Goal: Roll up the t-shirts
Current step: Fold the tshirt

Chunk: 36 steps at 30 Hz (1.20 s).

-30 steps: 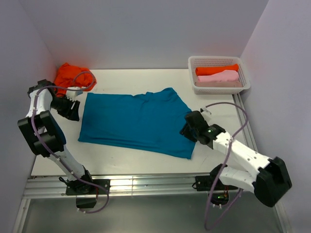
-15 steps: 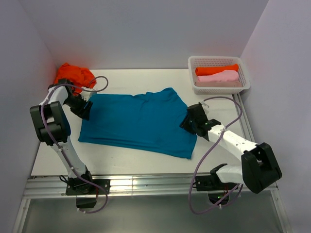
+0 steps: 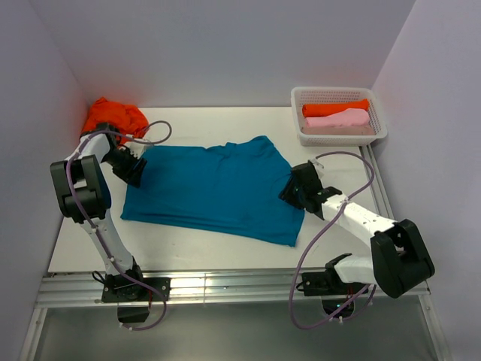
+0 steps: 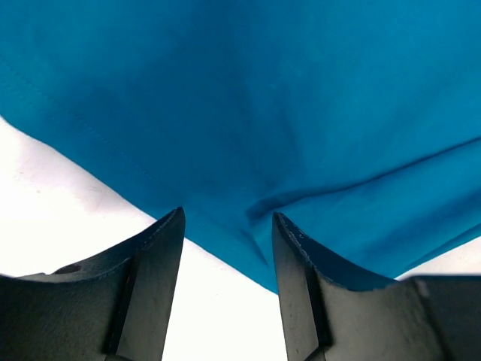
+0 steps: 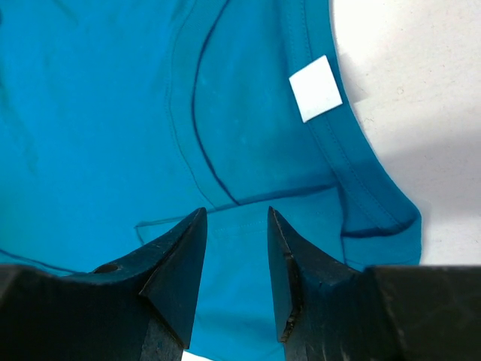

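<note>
A teal-blue t-shirt [image 3: 210, 188] lies folded flat across the middle of the white table. My left gripper [image 3: 138, 170] is open at the shirt's left edge; in the left wrist view its jaws [image 4: 227, 218] straddle the hem of the teal fabric [image 4: 248, 98]. My right gripper [image 3: 291, 189] is open over the shirt's right edge; in the right wrist view its jaws [image 5: 237, 214] hover over teal fabric [image 5: 113, 128] near a white label [image 5: 316, 88]. An orange-red t-shirt [image 3: 113, 117] lies crumpled at the back left.
A white mesh basket [image 3: 301, 98] at the back right holds a rolled orange-red shirt [image 3: 335, 107] and a pale pink one [image 3: 338, 119]. Walls enclose the table on the left, back and right. A metal rail [image 3: 225, 289] runs along the front edge.
My left gripper has moved slightly right at the teal shirt's left edge. My right gripper has moved slightly down and back at the shirt's right edge.
</note>
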Each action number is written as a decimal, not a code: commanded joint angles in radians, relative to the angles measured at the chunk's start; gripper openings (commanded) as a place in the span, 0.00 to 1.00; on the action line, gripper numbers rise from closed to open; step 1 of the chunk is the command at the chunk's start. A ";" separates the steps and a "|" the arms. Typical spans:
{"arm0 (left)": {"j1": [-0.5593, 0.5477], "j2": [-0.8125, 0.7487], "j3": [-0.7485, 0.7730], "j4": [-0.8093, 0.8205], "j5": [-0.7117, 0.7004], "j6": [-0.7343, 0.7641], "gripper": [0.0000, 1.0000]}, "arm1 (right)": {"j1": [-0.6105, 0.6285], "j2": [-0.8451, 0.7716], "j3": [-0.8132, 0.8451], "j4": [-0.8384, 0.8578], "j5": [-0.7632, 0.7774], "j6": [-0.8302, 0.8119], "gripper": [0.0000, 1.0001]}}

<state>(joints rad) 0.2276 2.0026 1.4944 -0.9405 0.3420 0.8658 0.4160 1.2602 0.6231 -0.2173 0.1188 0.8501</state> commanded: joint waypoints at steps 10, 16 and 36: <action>-0.004 -0.021 -0.042 -0.032 -0.005 0.006 0.54 | -0.006 0.028 -0.010 0.036 -0.001 -0.005 0.44; -0.004 -0.016 -0.036 -0.053 0.000 0.013 0.52 | -0.006 0.036 -0.013 0.039 -0.002 0.000 0.44; -0.007 0.005 -0.003 -0.133 0.031 0.041 0.32 | -0.008 0.053 -0.010 0.044 -0.001 -0.002 0.43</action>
<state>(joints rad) 0.2272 2.0075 1.4555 -1.0317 0.3424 0.8787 0.4160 1.3106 0.6151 -0.2008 0.1112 0.8509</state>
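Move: The t-shirt's left edge, the part the left hand is going for, lies about 4 cm back of the left hand, 2 cm to its left and 2 cm below it. The shirt's near left corner is some 11 cm back and 4 cm left of the hand, and the red cloth about 21 cm ahead and 6 cm left. For the right hand, the inner fold edge lies about 1 cm ahead and 4 cm below, with the white collar tag roughly 5 cm ahead and 3 cm right. The left hand draws back about 3.5 cm towards the t-shirt's left edge, sinking about 1 cm early on and then staying low, while its downward fingers tilt back some 5 to 10 degrees and, late on, close from about half open to a third, their tips coming to the cloth beside the crease at the edge. Meanwhile the right hand sinks nearly straight down about 1.5 cm over the folded cloth near the collar tag, its fingers keeping their half-open gap and not yet shutting on anything. ##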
